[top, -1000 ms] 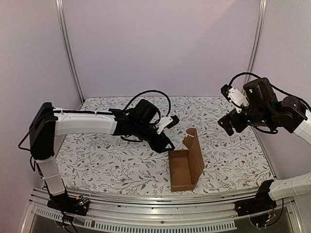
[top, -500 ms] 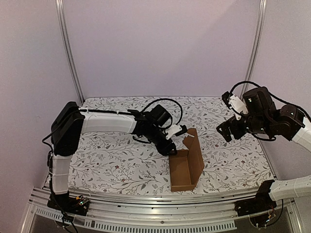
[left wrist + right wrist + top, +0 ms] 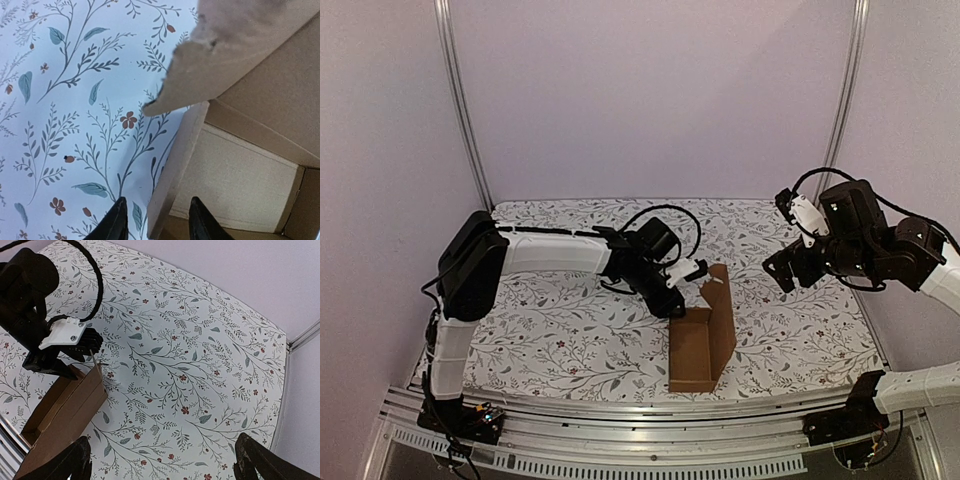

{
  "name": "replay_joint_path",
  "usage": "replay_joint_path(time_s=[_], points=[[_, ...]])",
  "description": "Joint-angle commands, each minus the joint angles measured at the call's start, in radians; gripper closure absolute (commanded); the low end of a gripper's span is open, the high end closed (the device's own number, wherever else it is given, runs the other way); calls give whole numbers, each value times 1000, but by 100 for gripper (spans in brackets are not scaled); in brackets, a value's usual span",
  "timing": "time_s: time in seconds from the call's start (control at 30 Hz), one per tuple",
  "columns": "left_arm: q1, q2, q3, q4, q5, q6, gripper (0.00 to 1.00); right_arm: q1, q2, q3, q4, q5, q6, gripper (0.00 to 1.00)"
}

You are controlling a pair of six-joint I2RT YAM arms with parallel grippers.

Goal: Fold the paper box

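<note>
The paper box (image 3: 700,345) is a brown carton standing open-topped near the table's front, with a tall right wall and a raised flap (image 3: 713,285) at its far end. My left gripper (image 3: 676,300) reaches in from the left at the box's far left corner. In the left wrist view the box's thin left wall (image 3: 175,165) stands between the two black fingertips of the left gripper (image 3: 157,212), with a gap on each side. My right gripper (image 3: 782,270) hangs open above the table to the right of the box. The right wrist view shows the box (image 3: 60,415) left of the right gripper (image 3: 162,452).
The table (image 3: 550,330) has a white cloth printed with leaves and small flowers. Metal frame posts (image 3: 460,100) stand at the back corners, and a rail runs along the near edge. The left arm's cable (image 3: 665,212) loops above its wrist.
My left arm has swung right to the box's far left corner, and its jaws have narrowed around the left wall. The right gripper has dropped slightly.
</note>
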Motion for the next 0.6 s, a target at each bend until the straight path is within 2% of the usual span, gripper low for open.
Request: replay_joint_path(time_s=[0.0, 0.17, 0.57], points=[[-6, 27, 17, -10, -11, 12, 62, -7, -16, -19, 15, -10, 14, 1], [-6, 27, 8, -19, -18, 20, 65, -6, -11, -18, 16, -10, 16, 1], [-6, -9, -25, -22, -48, -23, 89, -7, 9, -10, 31, -25, 24, 1]])
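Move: The left hand's fingers already straddle the box's far wall close to its left end: that spot is about 1 cm to the hand's right, level fore and aft, and 1 cm below. The upright lid's middle stands about 10 cm to the right and 9 cm back, some 2 cm higher, and the box floor's middle is 4 cm right, 10 cm back and 3 cm below. From the right hand, the gripping spot lies about 23 cm left, 4 cm ahead and 22 cm below. The left fingers close onto the box's far wall near its left corner and pinch the cardboard, one pad outside and one inside the box, going from under half open to nearly shut. The hand first sinks about 1 cm over the wall, then stays practically in place with no real wrist turn while the fingers finish closing. ##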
